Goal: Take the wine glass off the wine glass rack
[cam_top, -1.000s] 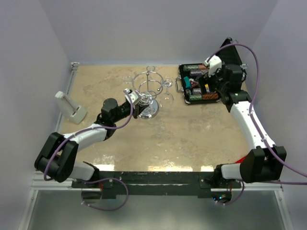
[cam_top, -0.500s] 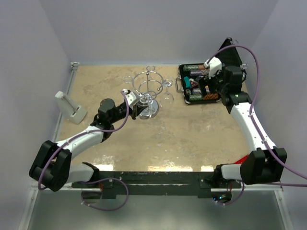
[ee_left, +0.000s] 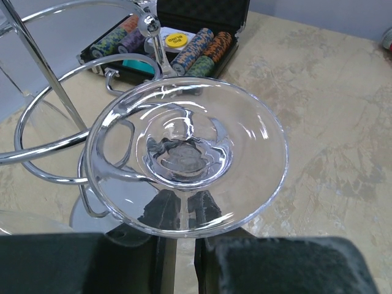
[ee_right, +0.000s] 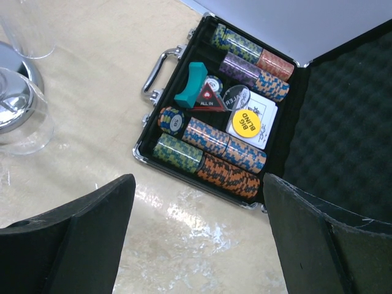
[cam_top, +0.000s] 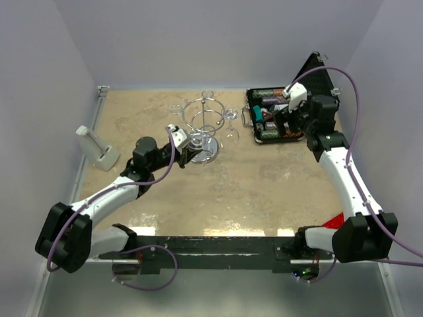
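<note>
The wine glass rack (cam_top: 206, 119) is a chrome wire stand at the back middle of the table; its rings (ee_left: 46, 147) fill the left of the left wrist view. My left gripper (cam_top: 185, 143) is at the rack's near left side, shut on the stem of a wine glass (ee_left: 187, 159). The glass's round clear foot faces the left wrist camera, right beside the rack's rings. Whether the foot is free of its wire loop I cannot tell. My right gripper (cam_top: 283, 119) hangs open over the table (ee_right: 202, 245) beside an open case, holding nothing.
An open black case of poker chips (cam_top: 272, 117) (ee_right: 214, 144) lies at the back right, lid up. Other clear glasses (cam_top: 230, 116) (ee_right: 21, 119) hang around the rack. A white holder (cam_top: 96, 149) sits at the left edge. Walls enclose three sides.
My left arm has swung its elbow outward, with the gripper still shut on the glass stem. My right gripper has barely moved over the case.
</note>
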{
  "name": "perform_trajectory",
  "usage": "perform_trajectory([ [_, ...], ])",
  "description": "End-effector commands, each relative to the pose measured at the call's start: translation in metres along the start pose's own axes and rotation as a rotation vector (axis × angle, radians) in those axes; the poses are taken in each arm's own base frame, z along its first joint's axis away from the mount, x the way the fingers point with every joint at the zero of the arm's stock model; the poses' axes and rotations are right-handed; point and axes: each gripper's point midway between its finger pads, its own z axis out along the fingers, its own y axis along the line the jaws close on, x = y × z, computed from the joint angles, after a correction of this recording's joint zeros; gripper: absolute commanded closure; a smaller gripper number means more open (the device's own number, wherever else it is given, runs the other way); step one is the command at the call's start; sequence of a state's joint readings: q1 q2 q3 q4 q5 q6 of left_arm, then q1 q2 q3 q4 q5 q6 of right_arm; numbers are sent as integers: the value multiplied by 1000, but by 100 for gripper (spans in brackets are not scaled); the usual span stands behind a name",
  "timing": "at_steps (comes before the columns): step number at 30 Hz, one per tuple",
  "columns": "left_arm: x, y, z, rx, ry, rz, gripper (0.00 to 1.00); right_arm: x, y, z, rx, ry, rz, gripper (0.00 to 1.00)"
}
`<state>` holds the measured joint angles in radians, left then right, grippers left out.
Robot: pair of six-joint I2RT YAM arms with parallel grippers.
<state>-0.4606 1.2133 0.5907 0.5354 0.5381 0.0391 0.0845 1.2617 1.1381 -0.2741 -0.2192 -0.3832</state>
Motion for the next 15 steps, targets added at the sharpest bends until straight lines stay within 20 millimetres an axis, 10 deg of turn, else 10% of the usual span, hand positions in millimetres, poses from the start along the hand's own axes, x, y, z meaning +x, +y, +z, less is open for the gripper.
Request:
perform_trajectory([
  [1,-18,-11,-13,44,-40,106,100,-10,-4,-11,20,-33,-12,11],
  [8,-38,-35,-32,122,-23,52,100,-40,-4,-26,-19,-61,-52,11],
  [15,-100,-34,-52,156,-29,-12,100,-89,24,-57,-155,-173,-122,13],
])
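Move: The left fingers already pinch the upside-down wine glass by its stem, the bowl hanging just below the hand. The rack's upper ring is centred about 11 cm ahead and 5 cm to the right, slightly higher; another hanging glass is about 12 cm ahead and 15 cm to the right. From the right hand the held glass lies some 33 cm left, 11 cm back and 8 cm lower. Left hand draws the pinched glass back 5 cm from the rack, then up 3; empty right hand rises 4.5. ##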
